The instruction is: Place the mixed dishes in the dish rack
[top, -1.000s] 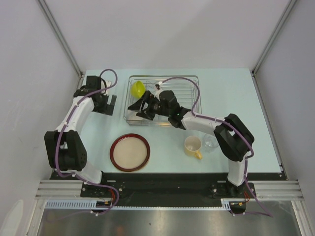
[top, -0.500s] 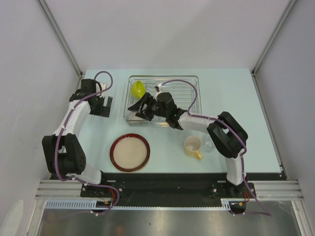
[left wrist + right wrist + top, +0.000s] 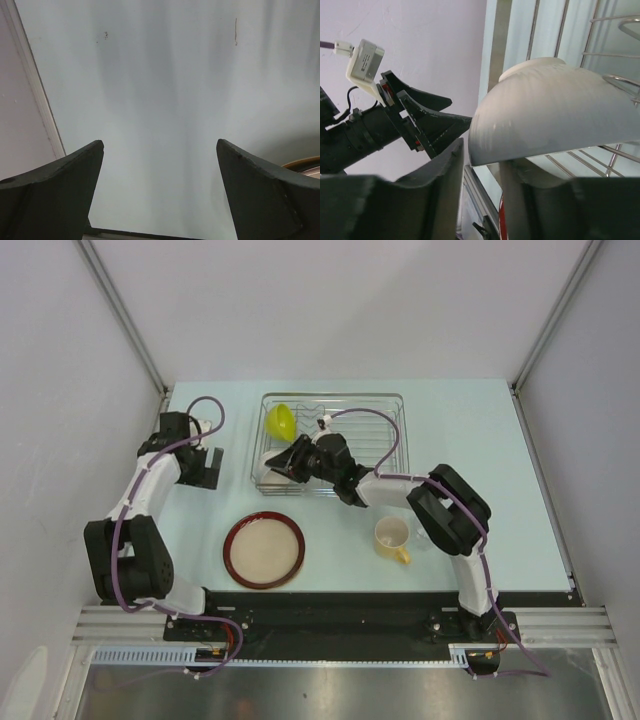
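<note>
The silver wire dish rack (image 3: 375,440) stands at the back middle, with the lime-green bowl (image 3: 281,420) in its back left corner. My right gripper (image 3: 283,462) is at the rack's front left, shut on the rim of the white bowl (image 3: 270,460), which is tilted on its side against the wires (image 3: 550,115). One finger (image 3: 440,180) is outside the bowl, the other under it. My left gripper (image 3: 205,466) is open and empty over bare table (image 3: 160,170). The dark-red-rimmed plate (image 3: 264,549), yellow mug (image 3: 392,537) and clear glass (image 3: 430,530) stand on the table. The leafy plate is out of view.
The table's left edge and wall (image 3: 30,100) are close to my left gripper. The plate's rim (image 3: 305,162) shows at the left wrist view's lower right. My left arm's gripper (image 3: 420,120) shows beyond the rack in the right wrist view.
My right gripper has moved left along the rack's front, and the white bowl now shows at the rack's left side. My left gripper has drawn back to the left, away from the rack.
</note>
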Action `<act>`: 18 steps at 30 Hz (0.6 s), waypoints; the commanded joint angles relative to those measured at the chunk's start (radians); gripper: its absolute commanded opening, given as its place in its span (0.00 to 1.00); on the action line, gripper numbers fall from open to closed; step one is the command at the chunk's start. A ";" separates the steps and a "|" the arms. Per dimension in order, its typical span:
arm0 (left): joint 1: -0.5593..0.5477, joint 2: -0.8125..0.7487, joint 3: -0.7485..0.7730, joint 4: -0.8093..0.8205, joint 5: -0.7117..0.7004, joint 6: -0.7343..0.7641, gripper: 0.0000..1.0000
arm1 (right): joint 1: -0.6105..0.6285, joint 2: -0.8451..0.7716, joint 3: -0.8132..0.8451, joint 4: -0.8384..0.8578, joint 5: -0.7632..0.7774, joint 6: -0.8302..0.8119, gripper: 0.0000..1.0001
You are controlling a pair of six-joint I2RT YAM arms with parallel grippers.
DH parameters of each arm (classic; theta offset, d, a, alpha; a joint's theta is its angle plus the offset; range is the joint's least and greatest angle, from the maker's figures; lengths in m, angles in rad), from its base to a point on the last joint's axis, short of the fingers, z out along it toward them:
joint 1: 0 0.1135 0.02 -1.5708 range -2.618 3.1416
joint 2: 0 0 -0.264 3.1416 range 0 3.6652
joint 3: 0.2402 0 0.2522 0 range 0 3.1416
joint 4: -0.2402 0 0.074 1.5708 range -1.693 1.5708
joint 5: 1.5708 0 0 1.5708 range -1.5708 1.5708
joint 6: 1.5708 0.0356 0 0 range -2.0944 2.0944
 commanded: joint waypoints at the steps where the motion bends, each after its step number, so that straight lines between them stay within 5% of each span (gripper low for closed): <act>1: 0.011 -0.046 -0.019 0.034 0.010 0.016 1.00 | 0.000 0.007 0.053 0.095 0.057 0.003 0.33; 7: 0.011 -0.052 -0.042 0.046 0.002 0.018 1.00 | 0.004 -0.018 0.061 0.080 0.055 -0.012 0.10; 12: 0.011 -0.050 -0.048 0.048 0.004 0.015 1.00 | -0.002 -0.029 0.095 0.054 -0.033 -0.011 0.06; 18: 0.011 -0.050 -0.045 0.048 0.006 0.010 1.00 | -0.023 0.036 0.283 -0.187 -0.256 -0.031 0.00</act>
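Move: The white bowl stands tipped on edge in the dish rack's near-left corner, its upper rim between the right fingers. Its middle is some 5 cm below that hand, about 2 cm left and level fore-and-aft. The green bowl stands roughly 10 cm ahead of the right hand, straight on; the rack's middle is 5 cm ahead and 12 cm right; the plate lies 20 cm back and 4 cm left. From the left hand, the white bowl is about 18 cm right and 2 cm ahead. Almost in place, the right hand shuts its half-open fingers on the white bowl's upper rim, pointing left and forward, and pinches it. Keeping that grip, it then starts upward from the rack's near-left corner, rising about 2 cm and easing a little left, with a slight counter-clockwise turn at the end. ##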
